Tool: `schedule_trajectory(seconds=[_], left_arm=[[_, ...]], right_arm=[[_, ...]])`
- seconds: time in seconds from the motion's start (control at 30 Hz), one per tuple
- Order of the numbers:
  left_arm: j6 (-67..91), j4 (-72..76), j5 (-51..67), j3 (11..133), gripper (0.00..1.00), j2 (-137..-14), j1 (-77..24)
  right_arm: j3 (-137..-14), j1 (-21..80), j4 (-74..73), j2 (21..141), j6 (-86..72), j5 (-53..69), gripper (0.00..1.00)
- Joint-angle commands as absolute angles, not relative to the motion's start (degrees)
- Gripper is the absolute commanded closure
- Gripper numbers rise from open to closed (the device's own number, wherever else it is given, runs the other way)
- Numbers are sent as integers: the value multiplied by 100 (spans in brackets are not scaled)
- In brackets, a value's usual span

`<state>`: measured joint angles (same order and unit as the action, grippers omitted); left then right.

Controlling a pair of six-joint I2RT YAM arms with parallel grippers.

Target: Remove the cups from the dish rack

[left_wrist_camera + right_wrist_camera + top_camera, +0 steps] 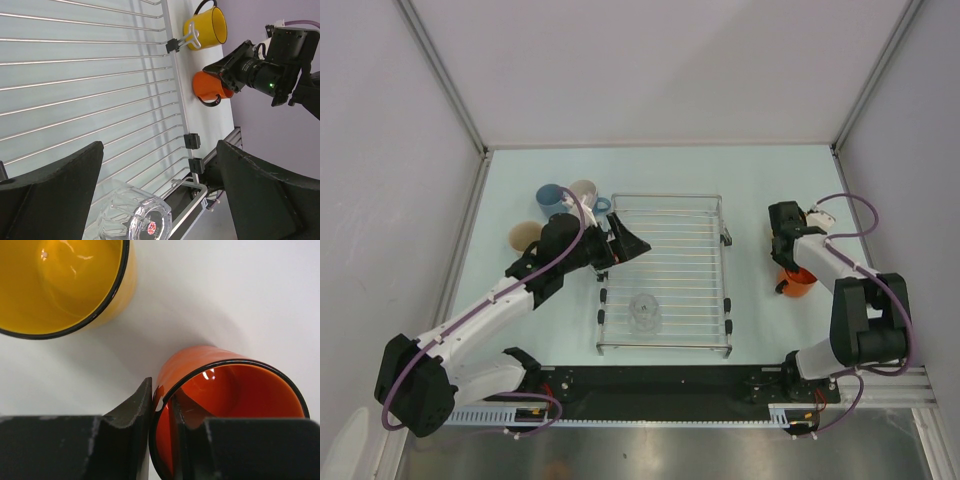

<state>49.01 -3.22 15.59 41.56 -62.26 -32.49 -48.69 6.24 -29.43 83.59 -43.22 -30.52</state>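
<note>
The silver wire dish rack lies mid-table. A small clear glass lies on its near part. My left gripper hangs open over the rack's left side, with the glass below and clear of its fingers and untouched. Right of the rack, my right gripper is shut on the rim of the upright orange mug, one finger inside and one outside. A yellow cup stands just beyond it.
Left of the rack's far corner stand a light blue cup, a beige cup and a tan cup. White walls enclose the table on three sides. A black rail runs along the near edge.
</note>
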Motion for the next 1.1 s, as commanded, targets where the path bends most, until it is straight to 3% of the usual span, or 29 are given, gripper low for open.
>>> schedule_trajectory(seconds=[0.0,0.2,0.43,0.83,0.93,0.97,1.07], left_arm=[[4781,-325,1512,4140,0,-6152,-3217],[4781,-334,1538,4131,0,-6170,-3217],[4799,-334,1538,4122,0,-6179,-3217],[4720,-413,1415,4192,0,-6161,-3234],[4501,-685,1196,4350,0,-6144,-3234],[4422,-825,1082,4385,0,-6135,-3226],[4132,-1211,853,4587,0,-6196,-3278]], right_arm=[[-5203,510,-2725,8490,-4210,-3200,100],[-5221,466,-2689,8613,-4140,-3032,100],[-5256,475,-2715,8104,-4087,-2751,75],[-5958,1080,-3577,7023,-4069,-3006,59],[-6038,1379,-3656,6584,-4069,-2988,47],[-6047,1484,-3674,6365,-4078,-2945,37],[-5942,1994,-3429,5899,-4043,-2892,20]])
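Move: The right hand has the orange cup by its rim, the cup's middle some 2 cm back, 3 cm right and 3 cm below the hand. The yellow cup stands roughly 9 cm ahead of this hand, level left to right and 4 cm lower. From the left hand, the clear glass cup in the rack lies about 7 cm back, 4 cm right and 15 cm down, the orange cup some 44 cm right, 3 cm ahead and 17 cm below. The right hand, still pinching the orange cup's rim, eases about 1 cm forward and slightly down to set it on the table, then opens, lets go and climbs some 14 cm, swinging about 6 cm left towards the rack while the fingers tip up about 20 degrees and turn counter-clockwise. The open left hand stays put until the end, then begins sinking a centimetre or so towards the clear glass cup. ##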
